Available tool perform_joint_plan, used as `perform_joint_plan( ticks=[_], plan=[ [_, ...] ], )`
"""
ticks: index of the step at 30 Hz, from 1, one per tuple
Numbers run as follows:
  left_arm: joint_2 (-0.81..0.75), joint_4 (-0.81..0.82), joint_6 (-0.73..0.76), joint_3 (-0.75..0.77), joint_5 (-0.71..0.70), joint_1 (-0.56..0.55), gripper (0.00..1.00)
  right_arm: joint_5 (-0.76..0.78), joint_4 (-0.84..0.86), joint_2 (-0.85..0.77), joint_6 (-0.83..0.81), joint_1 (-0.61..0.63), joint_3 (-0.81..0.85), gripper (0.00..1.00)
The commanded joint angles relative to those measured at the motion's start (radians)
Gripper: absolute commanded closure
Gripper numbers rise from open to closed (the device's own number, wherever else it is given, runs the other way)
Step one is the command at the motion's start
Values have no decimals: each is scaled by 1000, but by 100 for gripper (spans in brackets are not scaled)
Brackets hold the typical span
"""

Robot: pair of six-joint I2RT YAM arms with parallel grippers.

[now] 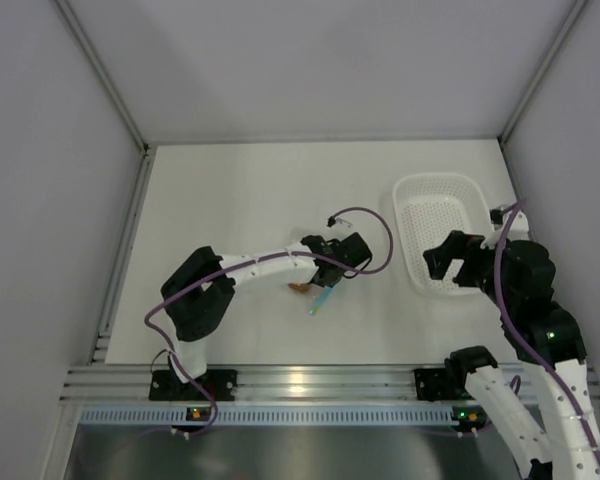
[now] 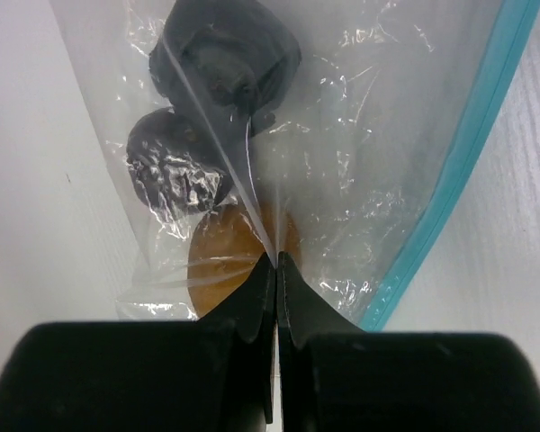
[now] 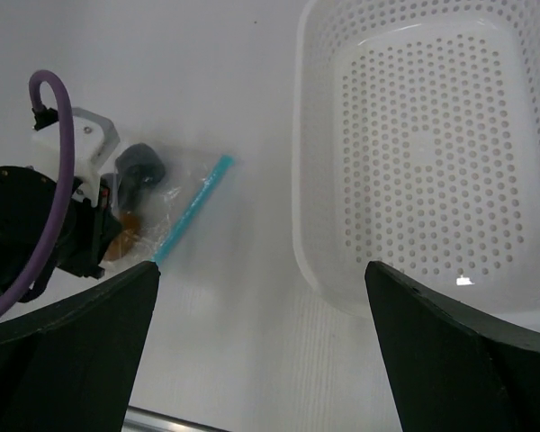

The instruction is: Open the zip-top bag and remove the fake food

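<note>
The zip-top bag (image 2: 369, 162) lies on the white table, clear and crinkly, its light blue zip strip (image 2: 459, 153) running down the right edge. Inside it sits the fake food: a purple-black piece (image 2: 225, 58), a maroon-brown piece (image 2: 175, 171) and an orange piece (image 2: 220, 265). My left gripper (image 2: 276, 259) is shut, pinching a fold of the bag's clear film just above the orange piece. From above, the left gripper (image 1: 332, 268) covers most of the bag (image 1: 318, 298). My right gripper (image 3: 261, 297) hovers open and holds nothing, above the basket.
A white perforated basket (image 1: 440, 215) stands at the right of the table, with nothing in it (image 3: 414, 135). White walls enclose the table on three sides. A metal rail (image 1: 310, 385) runs along the near edge by the arm bases.
</note>
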Motion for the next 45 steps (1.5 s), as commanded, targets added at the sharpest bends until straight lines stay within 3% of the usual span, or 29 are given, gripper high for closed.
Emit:
perform_joint_plan(
  ticks=[1,8,14,24,28,29,31,32,34,35,38,40,43,44,45],
  plan=[
    [-109,34,-59,28,18,2,100,-82,86,1,39,-5,-31,1],
    [-250,123,-136,-4,55,20,100,-277,225,45,127,-5,-126,1],
    [-393,262,-263,-125,140,39,100,-452,472,132,302,9,-218,1],
    [-546,516,-402,-300,232,39,100,-257,644,407,303,305,-179,7],
    [-570,552,-421,-328,249,39,100,-178,670,490,277,375,-137,18],
    [-576,563,-425,-336,253,39,100,-174,673,504,279,383,-127,29],
    [-591,569,-434,-360,249,39,100,-181,695,539,277,394,-116,40],
    [-597,586,-434,-371,247,39,100,-181,702,557,276,400,-104,54],
    [-614,591,-431,-389,241,39,100,-178,711,573,270,417,-91,69],
    [-622,596,-429,-394,233,39,100,-174,707,585,265,426,-73,83],
    [-639,594,-422,-414,217,39,100,-159,682,602,234,443,-31,100],
    [-648,594,-403,-426,201,40,100,-151,644,613,195,445,-5,100],
    [-686,596,-374,-468,167,40,71,-147,562,640,107,449,85,100],
    [-717,599,-363,-483,157,42,48,-148,540,659,80,451,105,100],
    [-732,600,-337,-512,141,40,40,-148,515,671,23,454,128,100]
  ],
)
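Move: Just right of the orange food, the left hand already pinches the bag's film; the blue zip strip's middle lies about 5 cm right, 3 cm ahead and 3 cm below it. The orange food is some 2 cm left and 1 cm ahead, the near dark food 4 cm ahead and 4 cm left. From the open right hand, the strip's middle is about 21 cm left, 8 cm ahead and 23 cm below; the white basket's middle is 18 cm ahead, 4 cm right. Lifting the pinched film about 13 cm and drifting a little right, the left hand rolls some 55 degrees until its fingers point more to the right. The right hand sweeps left about 20 cm with some forward reach, dips, pinches the raised blue zip strip shut between its fingers, then rises a few centimetres; last, the left fingers open halfway and let go of the film. ##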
